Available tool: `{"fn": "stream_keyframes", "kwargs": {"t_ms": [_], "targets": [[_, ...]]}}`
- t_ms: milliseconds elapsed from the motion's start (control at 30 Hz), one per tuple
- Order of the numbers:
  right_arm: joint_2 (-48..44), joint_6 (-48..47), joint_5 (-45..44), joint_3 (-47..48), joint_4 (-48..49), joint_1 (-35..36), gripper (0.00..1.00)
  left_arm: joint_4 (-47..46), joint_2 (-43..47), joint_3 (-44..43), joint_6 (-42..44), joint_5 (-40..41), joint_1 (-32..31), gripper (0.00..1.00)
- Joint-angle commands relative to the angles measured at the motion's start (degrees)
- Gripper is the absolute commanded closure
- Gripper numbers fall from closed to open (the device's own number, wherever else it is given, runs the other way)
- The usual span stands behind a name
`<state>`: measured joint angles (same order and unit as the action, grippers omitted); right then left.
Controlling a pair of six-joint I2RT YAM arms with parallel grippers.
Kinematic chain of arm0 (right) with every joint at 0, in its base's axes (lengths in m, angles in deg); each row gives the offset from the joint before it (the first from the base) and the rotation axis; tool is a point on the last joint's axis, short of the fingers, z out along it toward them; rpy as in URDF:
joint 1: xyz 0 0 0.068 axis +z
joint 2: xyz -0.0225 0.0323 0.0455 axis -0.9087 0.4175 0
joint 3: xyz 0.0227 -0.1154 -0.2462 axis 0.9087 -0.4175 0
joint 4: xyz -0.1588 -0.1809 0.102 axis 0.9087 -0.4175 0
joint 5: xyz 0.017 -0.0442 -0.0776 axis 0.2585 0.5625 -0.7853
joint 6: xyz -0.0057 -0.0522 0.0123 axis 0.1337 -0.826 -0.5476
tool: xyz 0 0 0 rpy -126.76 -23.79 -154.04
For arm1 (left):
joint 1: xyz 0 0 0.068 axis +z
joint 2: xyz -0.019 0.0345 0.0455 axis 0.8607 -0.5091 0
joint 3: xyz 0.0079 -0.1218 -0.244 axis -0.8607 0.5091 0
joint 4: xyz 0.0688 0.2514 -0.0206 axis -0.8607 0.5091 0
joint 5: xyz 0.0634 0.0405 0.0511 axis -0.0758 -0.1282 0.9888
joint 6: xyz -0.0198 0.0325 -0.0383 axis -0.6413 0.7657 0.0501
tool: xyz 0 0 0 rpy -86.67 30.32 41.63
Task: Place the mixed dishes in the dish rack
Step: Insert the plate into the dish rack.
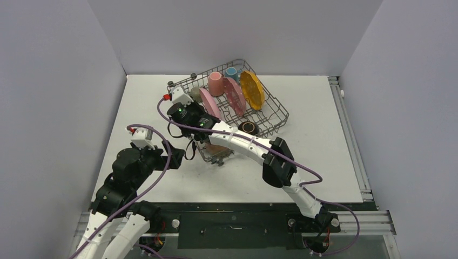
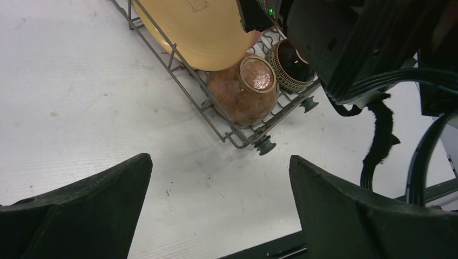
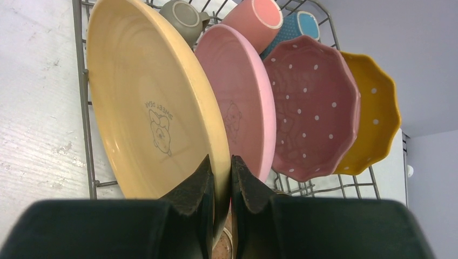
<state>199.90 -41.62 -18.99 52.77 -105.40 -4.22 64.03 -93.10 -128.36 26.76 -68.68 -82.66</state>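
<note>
My right gripper (image 3: 221, 162) is shut on the rim of a pale yellow plate (image 3: 146, 108) that stands on edge in the dish rack (image 1: 273, 116). Behind it stand a pink plate (image 3: 243, 102), a dotted pink scalloped plate (image 3: 313, 108) and the orange-yellow scalloped plate (image 3: 372, 118). A grey-green cup (image 3: 183, 16), a pink cup (image 3: 254, 16) and a blue cup (image 3: 302, 24) lie at the rack's far end. The terracotta bowl (image 2: 240, 91) and the dark brown bowl (image 2: 289, 65) sit in the rack's near corner. My left gripper (image 2: 220, 159) hangs open over the bare table just before that corner.
The rack lies at an angle on the white table (image 1: 324, 162), its rubber foot (image 2: 264, 145) close to my left fingers. The right arm (image 1: 254, 145) reaches across the near end of the rack. Grey walls close in the left, right and back.
</note>
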Motion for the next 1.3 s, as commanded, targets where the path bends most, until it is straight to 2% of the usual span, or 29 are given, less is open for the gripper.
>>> {"fn": "stream_keyframes", "kwargs": {"t_ms": [0,533,733,967,1133,1267], "targets": [[0.2,2.2,0.6,2.7,2.4,-0.6,1.0,-2.3,0.5,-0.2,0.1,0.7,0.5,0.04],[2.2,5.1,2.1,3.1,2.0,-0.9,1.0,-2.3,0.5,-0.2,0.1,0.8,0.6,0.04],[2.8,5.6,2.5,3.0,1.9,-0.9,0.95,-2.3,0.5,-0.1,0.0,0.7,0.7,0.04],[3.3,6.0,2.8,2.9,2.1,-0.9,0.84,-2.3,0.5,-0.1,0.1,0.6,0.8,0.04],[3.0,6.0,2.7,2.8,2.3,-0.8,0.67,-2.4,0.4,-0.1,0.0,0.7,0.8,0.04],[2.3,6.0,2.3,2.7,2.6,-0.7,0.6,-2.4,0.5,-0.1,0.0,0.6,0.8,0.04]]}}
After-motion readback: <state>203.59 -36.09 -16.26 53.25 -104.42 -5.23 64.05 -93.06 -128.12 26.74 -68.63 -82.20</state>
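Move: The right gripper already holds the cream plate by its near rim. The slot for the plate is about 7 cm ahead, 3 cm left and 14 cm below. The pink plate stands some 6 cm ahead and 3 cm right, the grey cup 14 cm ahead and 3 cm left, and the brown bowl 8 cm back and 6 cm right of this hand, 10 cm down. From the left hand, the slot lies roughly 22 cm ahead and 6 cm right. Keep the right gripper's pinch on the cream plate's rim and lower the plate into the slot left of the pink plate: sink a centimetre, nearly halt while rolling the wrist a few degrees, then go on down, about 3.5 cm in all, easing slightly forward and left. As the descent ends, part the fingers to over a third open and let go of the rim. ##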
